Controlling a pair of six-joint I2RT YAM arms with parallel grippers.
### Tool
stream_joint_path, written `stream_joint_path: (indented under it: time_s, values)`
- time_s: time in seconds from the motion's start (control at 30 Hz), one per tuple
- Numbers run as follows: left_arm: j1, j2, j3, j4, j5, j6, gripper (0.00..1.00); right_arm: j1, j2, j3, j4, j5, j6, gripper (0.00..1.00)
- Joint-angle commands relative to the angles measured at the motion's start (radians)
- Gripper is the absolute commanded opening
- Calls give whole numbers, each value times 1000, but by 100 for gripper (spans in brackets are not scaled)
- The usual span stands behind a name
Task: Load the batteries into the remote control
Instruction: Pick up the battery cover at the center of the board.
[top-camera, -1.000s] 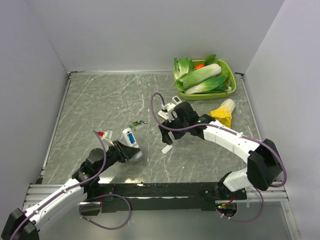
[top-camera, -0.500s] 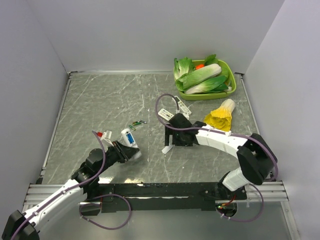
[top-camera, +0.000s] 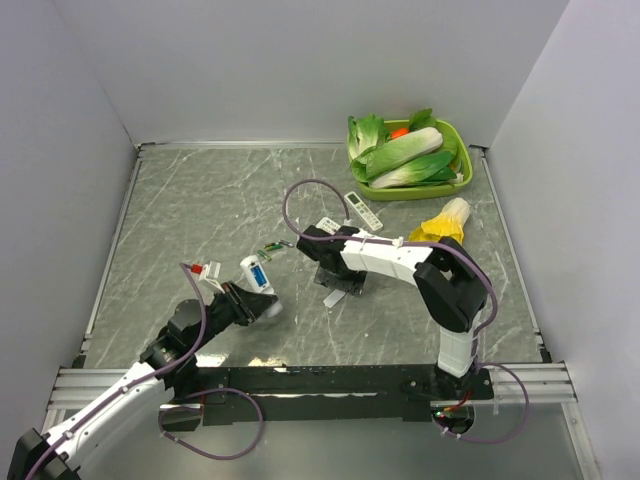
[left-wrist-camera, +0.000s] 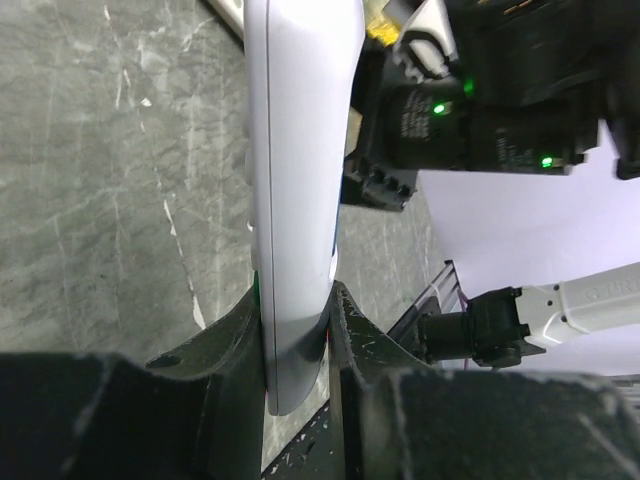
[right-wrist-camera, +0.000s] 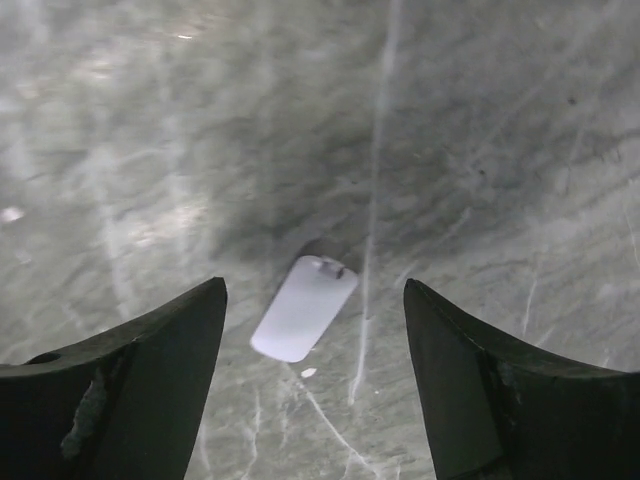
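My left gripper (top-camera: 250, 300) (left-wrist-camera: 296, 300) is shut on the lower end of the slim white remote control (top-camera: 256, 280) (left-wrist-camera: 295, 180) and holds it on edge well above the table. Blue battery wrappers (top-camera: 258, 272) show in its open back in the top view. My right gripper (top-camera: 335, 280) (right-wrist-camera: 314, 283) is open and empty. It points down over the small white loose cover plate (top-camera: 334, 298) (right-wrist-camera: 303, 307), which lies flat on the table between the fingers without touching them.
Green-wrapped cells (top-camera: 272, 248) lie beyond the held remote. Two longer white remotes (top-camera: 362, 210) (top-camera: 328, 226) lie behind the right wrist. A small red-and-white item (top-camera: 205, 268) is mounted on my left wrist. A green basket (top-camera: 462, 170) of vegetables and a yellow vegetable (top-camera: 442, 228) are at back right.
My right arm has folded and turned its gripper down over the cover plate. My left gripper has kept its hold on the remote and hardly moved.
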Motion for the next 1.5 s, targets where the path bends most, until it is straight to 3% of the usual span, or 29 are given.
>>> stream_joint_path:
  time_s: [0.0, 0.57, 0.9, 1.17, 1.47]
  values:
    - [3, -30, -11, 14, -11, 21, 1, 6, 7, -8, -65, 1, 146, 75]
    - [3, -24, -11, 22, 8, 14, 1, -7, 48, -61, 19, -39, 201, 56]
    - [3, -13, -12, 33, 15, 11, 1, 5, 51, -48, 42, -31, 144, 38]
    - [3, 5, -17, 100, 44, 4, 1, 48, 4, -54, 144, 93, -3, 9]
    - [3, 97, -74, 302, 129, 18, 1, 131, -258, -170, 393, 327, -357, 7]
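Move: The battery cover lies flat on the table almost under the open right hand, some 2 cm back and about 2 cm below it. Beyond it, one loose remote lies roughly 16 cm ahead of the right hand, about 1 cm to the right. The batteries are some 12 cm ahead and 17 cm left of the hand. From the left hand, which already holds the open remote, the cover is about 15 cm right, 4 cm ahead and 10 cm lower. The cover is taken between the right fingers: the hand sinks about 2 cm and eases back 1 cm, turning slightly clockwise to line up, and closes until the pads pinch the cover's two long sides. Then it lifts nearly 3 cm, going forward and left, turning some 20 degrees counter-clockwise, fingertips swinging forward. The left hand keeps its hold on the remote and late on rises about 1.5 cm, edging right. ##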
